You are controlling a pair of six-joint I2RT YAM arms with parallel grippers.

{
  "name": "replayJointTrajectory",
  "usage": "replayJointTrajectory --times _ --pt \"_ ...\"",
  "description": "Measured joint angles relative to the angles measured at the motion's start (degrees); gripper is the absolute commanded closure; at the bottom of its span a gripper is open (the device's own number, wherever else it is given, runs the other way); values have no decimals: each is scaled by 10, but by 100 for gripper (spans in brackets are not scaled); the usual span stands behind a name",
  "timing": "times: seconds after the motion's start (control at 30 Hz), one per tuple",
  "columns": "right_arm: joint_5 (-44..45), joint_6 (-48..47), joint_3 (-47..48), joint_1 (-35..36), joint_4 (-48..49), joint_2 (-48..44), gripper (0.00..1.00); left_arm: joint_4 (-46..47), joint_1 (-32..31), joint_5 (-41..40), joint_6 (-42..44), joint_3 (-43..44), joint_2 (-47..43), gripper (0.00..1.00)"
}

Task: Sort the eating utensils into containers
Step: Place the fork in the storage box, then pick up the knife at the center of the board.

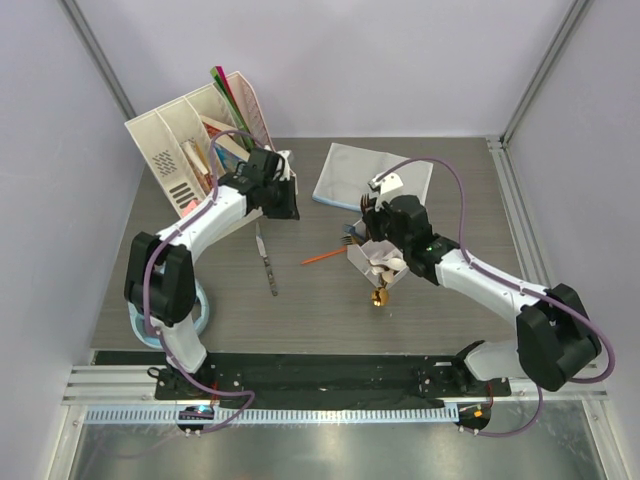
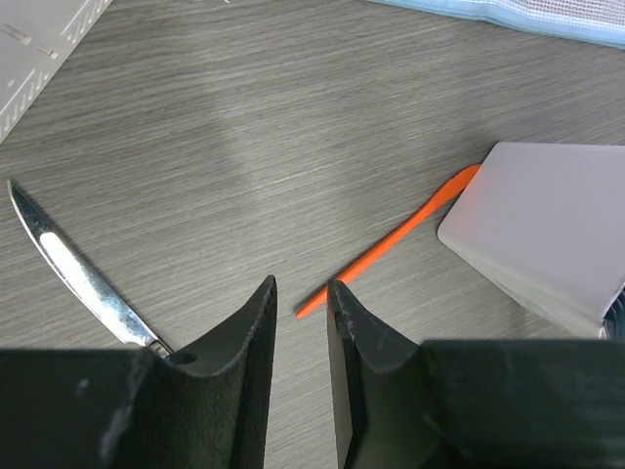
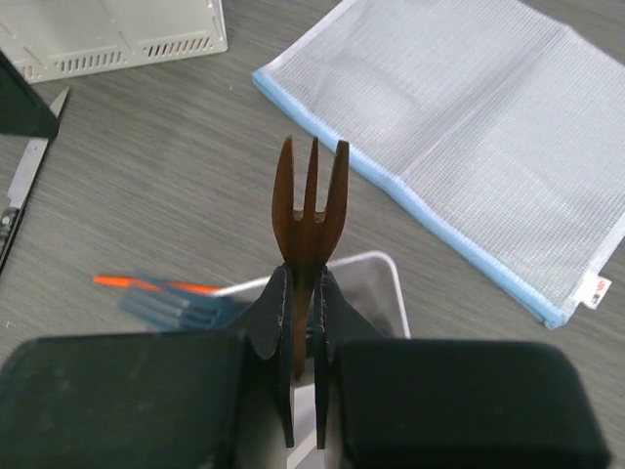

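Note:
My right gripper [image 3: 305, 276] is shut on the handle of a brown wooden fork [image 3: 311, 200], tines pointing away, above the white container [image 3: 395, 270]. In the top view this container [image 1: 362, 259] holds white spoons, and a gold spoon [image 1: 379, 297] lies at its near end. A blue fork [image 3: 182, 307] sticks out over the left edge of the box, and an orange-handled piece [image 3: 132, 283] sits just left of the box. My left gripper [image 2: 301, 293] hovers open over bare table with nothing between its jaws. The orange-handled piece [image 2: 391, 239] lies just ahead of it, and a silver knife [image 2: 76, 274] lies to its left.
A white desk organizer [image 1: 190, 140] with books and folders stands at the back left. A flat grey-blue mesh pouch [image 1: 365, 175] lies at the back centre. Metal frame posts rise at the table's back corners.

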Motion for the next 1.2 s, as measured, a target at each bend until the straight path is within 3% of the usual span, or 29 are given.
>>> replayJointTrajectory --times 0.2,0.23,0.3,0.33,0.4,0.43,0.67,0.7,0.77,1.2 --pt "-10 10 -61 4 13 -29 97 0 -2 -2 1 8 7 73" --pt "-11 10 -66 4 14 -30 86 0 -3 -2 1 9 8 73" --pt "-15 9 -70 5 14 -30 76 -1 -5 -2 2 10 10 73" --pt "-17 9 -71 5 14 -30 63 -1 -6 -3 3 11 10 73" --pt "-21 13 -73 5 14 -30 51 -2 -9 -4 5 11 11 73" --pt "-21 11 -74 5 15 -30 40 -2 -10 -5 7 11 11 73" --pt "-17 12 -76 5 12 -31 35 -11 -15 -9 13 16 14 72" --pt "-14 12 -74 5 9 -31 28 -13 -16 -8 13 18 15 72" --pt "-7 15 -67 5 -5 -35 25 -16 -18 -8 14 22 16 72" --pt "46 19 111 5 -124 -84 26 -85 -56 -15 55 70 89 74"
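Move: The storage box's far compartment lies about 3 cm back from the right hand, in line sideways and 12 below; the cloth's middle is 14 cm ahead of this hand and 16 below. The orange utensil lies about 10 cm left and 4 back of it. From the left hand that utensil is 8 cm right and 7 back, 12 below, the far compartment some 18 right and 5 back. Right hand lowers the fork back and down some 4 cm, opens, then rises 13; left dips about 4, rightward. ##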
